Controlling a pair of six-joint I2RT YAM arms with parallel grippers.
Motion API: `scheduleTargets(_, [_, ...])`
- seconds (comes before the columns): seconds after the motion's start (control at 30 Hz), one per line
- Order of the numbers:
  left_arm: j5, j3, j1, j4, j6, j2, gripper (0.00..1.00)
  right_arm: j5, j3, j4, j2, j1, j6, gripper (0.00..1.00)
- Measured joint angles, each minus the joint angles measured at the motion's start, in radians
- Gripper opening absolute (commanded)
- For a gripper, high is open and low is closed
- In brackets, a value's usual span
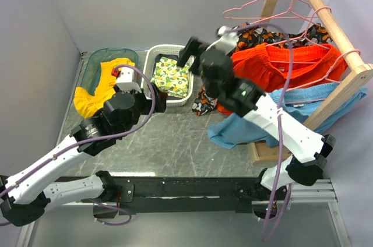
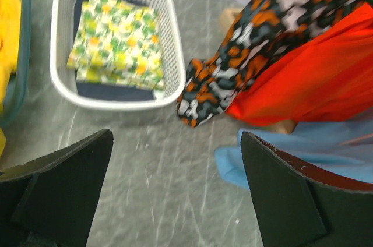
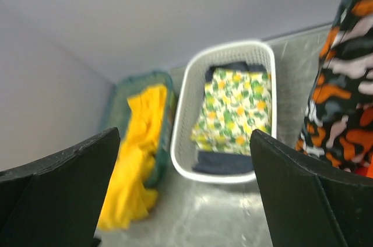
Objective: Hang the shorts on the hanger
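The camouflage shorts [image 1: 255,36] hang at the far end of the wooden rack, behind the orange shorts. Their lower leg [image 1: 204,102] reaches the table beside the white basket. They also show in the left wrist view [image 2: 245,43] and at the right edge of the right wrist view [image 3: 344,95]. Thin pink hangers [image 1: 274,7] hang on the rack bar above them; I cannot tell which wire carries the shorts. My right gripper [image 1: 204,48] [image 3: 186,189] stands open just left of the shorts, holding nothing. My left gripper [image 1: 148,92] [image 2: 178,189] hovers open and empty over the table.
Orange shorts [image 1: 291,63] and light-blue shorts [image 1: 274,113] hang on the wooden rack [image 1: 344,43] at the right. A white basket [image 1: 152,55] holds a green-yellow patterned cloth. A teal bin [image 1: 93,60] with yellow cloth stands at the back left.
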Motion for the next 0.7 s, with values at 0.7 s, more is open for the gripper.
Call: scheduleTargets(0.7, [0.086, -0.507, 0.083, 0.176, -0.166, -0.151, 0.96, 0.018, -0.952, 0.223, -0.566, 0.374, -0.011, 1.0])
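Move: The patterned shorts, already on their hanger on the rack, sit about 14 cm ahead of the empty right hand, 20 cm to its right and some 18 cm lower. The orange shorts hang about 9 cm ahead, 36 cm right and 16 cm below; the white basket stands roughly 16 cm ahead, 11 cm left and 40 cm below. From the left hand the patterned shorts are about 24 cm ahead, 37 cm right and 10 cm lower. Nothing is held or touched: the open right hand heads down and back, away from the patterned shorts, towards the bare table in front of the basket, dropping about 18 cm and drawing back some 15, while turning about 20 degrees counter-clockwise. The left hand, also open, sinks about 15 cm almost straight down, its fingers tipping a little further downward. ##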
